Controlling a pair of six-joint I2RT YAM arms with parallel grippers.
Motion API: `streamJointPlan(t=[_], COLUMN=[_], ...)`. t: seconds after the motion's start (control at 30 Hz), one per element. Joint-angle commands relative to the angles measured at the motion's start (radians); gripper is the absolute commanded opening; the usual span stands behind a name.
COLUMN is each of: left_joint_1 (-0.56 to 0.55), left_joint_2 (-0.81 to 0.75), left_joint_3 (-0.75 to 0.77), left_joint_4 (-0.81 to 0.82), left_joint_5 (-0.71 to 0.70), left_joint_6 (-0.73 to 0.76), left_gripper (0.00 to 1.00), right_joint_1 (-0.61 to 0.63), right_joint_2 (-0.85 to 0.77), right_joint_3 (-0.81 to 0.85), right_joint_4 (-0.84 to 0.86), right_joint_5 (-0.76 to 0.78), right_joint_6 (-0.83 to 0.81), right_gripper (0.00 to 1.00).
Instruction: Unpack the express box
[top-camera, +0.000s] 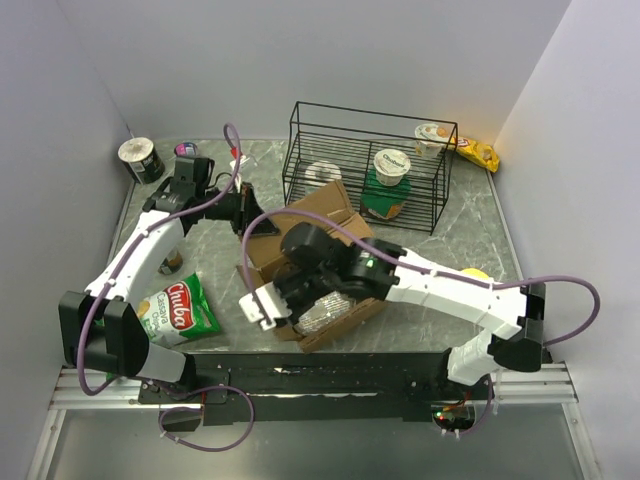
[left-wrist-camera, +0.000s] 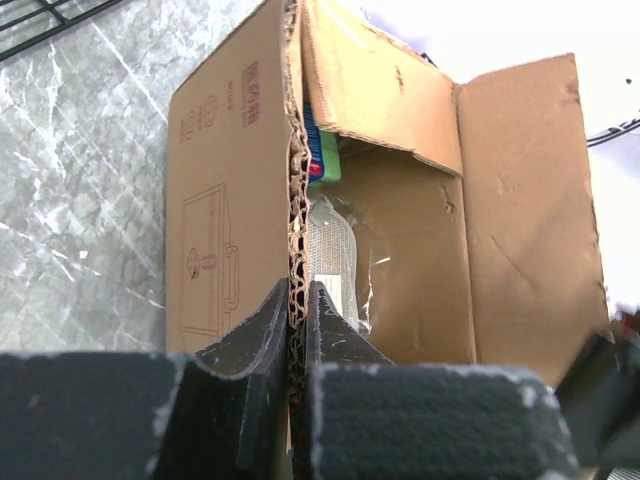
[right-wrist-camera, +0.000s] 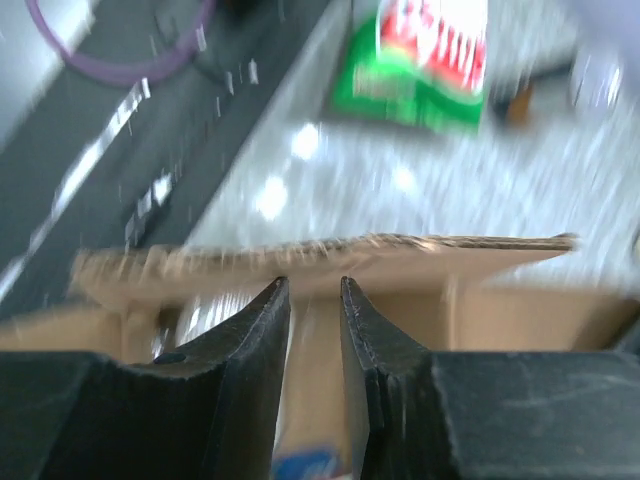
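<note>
The express box (top-camera: 322, 212) lies open on the table, its brown flaps spread. My left gripper (top-camera: 247, 212) is shut on the corrugated edge of its wall (left-wrist-camera: 293, 200), one finger on each side. Inside the express box (left-wrist-camera: 400, 230) lie a silvery bubble pouch (left-wrist-camera: 335, 250) and a blue-green pack (left-wrist-camera: 318, 155). My right gripper (top-camera: 290, 298) hangs over the box's near side, by the silvery pouch (top-camera: 325, 312). In the blurred right wrist view its jaws (right-wrist-camera: 313, 285) stand narrowly apart before the box wall (right-wrist-camera: 500, 300). A pale strip with a blue patch shows between them; contact is unclear.
A black wire basket (top-camera: 440, 185) at the back holds a yoghurt cup (top-camera: 392, 165), a tape roll (top-camera: 322, 175) and a green item (top-camera: 385, 202). A green Chuba bag (top-camera: 180, 308) lies front left. A can (top-camera: 140, 158) and a yellow packet (top-camera: 478, 152) sit in the far corners.
</note>
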Motion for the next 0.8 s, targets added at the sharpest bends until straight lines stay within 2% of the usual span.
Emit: streamJointPlan(t=[0.0, 0.07, 0.1, 0.13, 0.2, 0.33, 0.37, 0.43, 0.47, 0.57, 0.77], left_joint_1=[-0.004, -0.004, -0.004, -0.004, -0.004, -0.005, -0.005, -0.005, -0.005, -0.005, -0.005], left_joint_2=[-0.078, -0.104, -0.113, -0.121, -0.138, -0.158, -0.167, -0.173, -0.171, -0.152, -0.144], left_joint_3=[0.0, -0.009, -0.014, -0.017, -0.011, 0.032, 0.032, 0.022, 0.017, 0.0, -0.053], left_joint_4=[0.094, 0.069, 0.063, 0.059, 0.031, -0.053, -0.055, -0.055, -0.055, -0.075, 0.005], left_joint_5=[0.076, 0.079, 0.081, 0.087, 0.097, 0.133, 0.137, 0.134, 0.142, 0.171, 0.15], left_joint_6=[-0.02, -0.003, 0.056, 0.072, 0.102, 0.193, 0.202, 0.204, 0.201, 0.201, 0.136], left_gripper=[0.01, 0.01, 0.01, 0.01, 0.01, 0.01, 0.01, 0.01, 0.01, 0.01, 0.01], right_joint_1=[0.034, 0.033, 0.034, 0.033, 0.011, -0.075, -0.076, -0.075, -0.076, -0.096, -0.164], right_joint_2=[0.008, -0.019, -0.055, -0.076, -0.136, -0.222, -0.24, -0.239, -0.219, -0.135, -0.029], right_joint_3=[0.001, -0.059, -0.117, -0.146, -0.191, -0.279, -0.304, -0.365, -0.385, -0.375, -0.318], right_joint_4=[0.077, 0.099, 0.114, 0.129, 0.087, 0.002, -0.002, 0.004, 0.007, -0.024, -0.143], right_joint_5=[-0.055, 0.002, 0.035, 0.153, 0.182, 0.105, 0.09, 0.093, 0.088, 0.067, -0.081], right_joint_6=[0.077, 0.088, 0.1, 0.119, 0.089, -0.016, -0.062, -0.088, -0.097, -0.097, -0.155], right_gripper=[0.35, 0.38, 0.39, 0.4, 0.4, 0.44, 0.52, 0.6, 0.66, 0.73, 0.81])
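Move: My right hand, at the left side of the open box, is after the bubble-wrapped item in it, about 9 cm to my right, 3 cm ahead and some 17 cm below. The small blue-green carton lies roughly 5 cm beyond that item and 4 cm to its right; the box's left flap stands about 4 cm left of my right fingers, slightly lower. From my left hand, which is pinching the far flap, the item lies some 14 cm back, 12 cm right and 17 cm down. After nudging my right hand a touch farther left and back, I reverse it, swinging about 10 cm to the right off the left flap and plunging roughly 12 cm down into the box, opening the fingers wide over the bubble-wrapped item. My left hand keeps its pinch on the far flap and pulls it about 4 cm back and 2 or 3 cm up, tipping by some 10 degrees. ##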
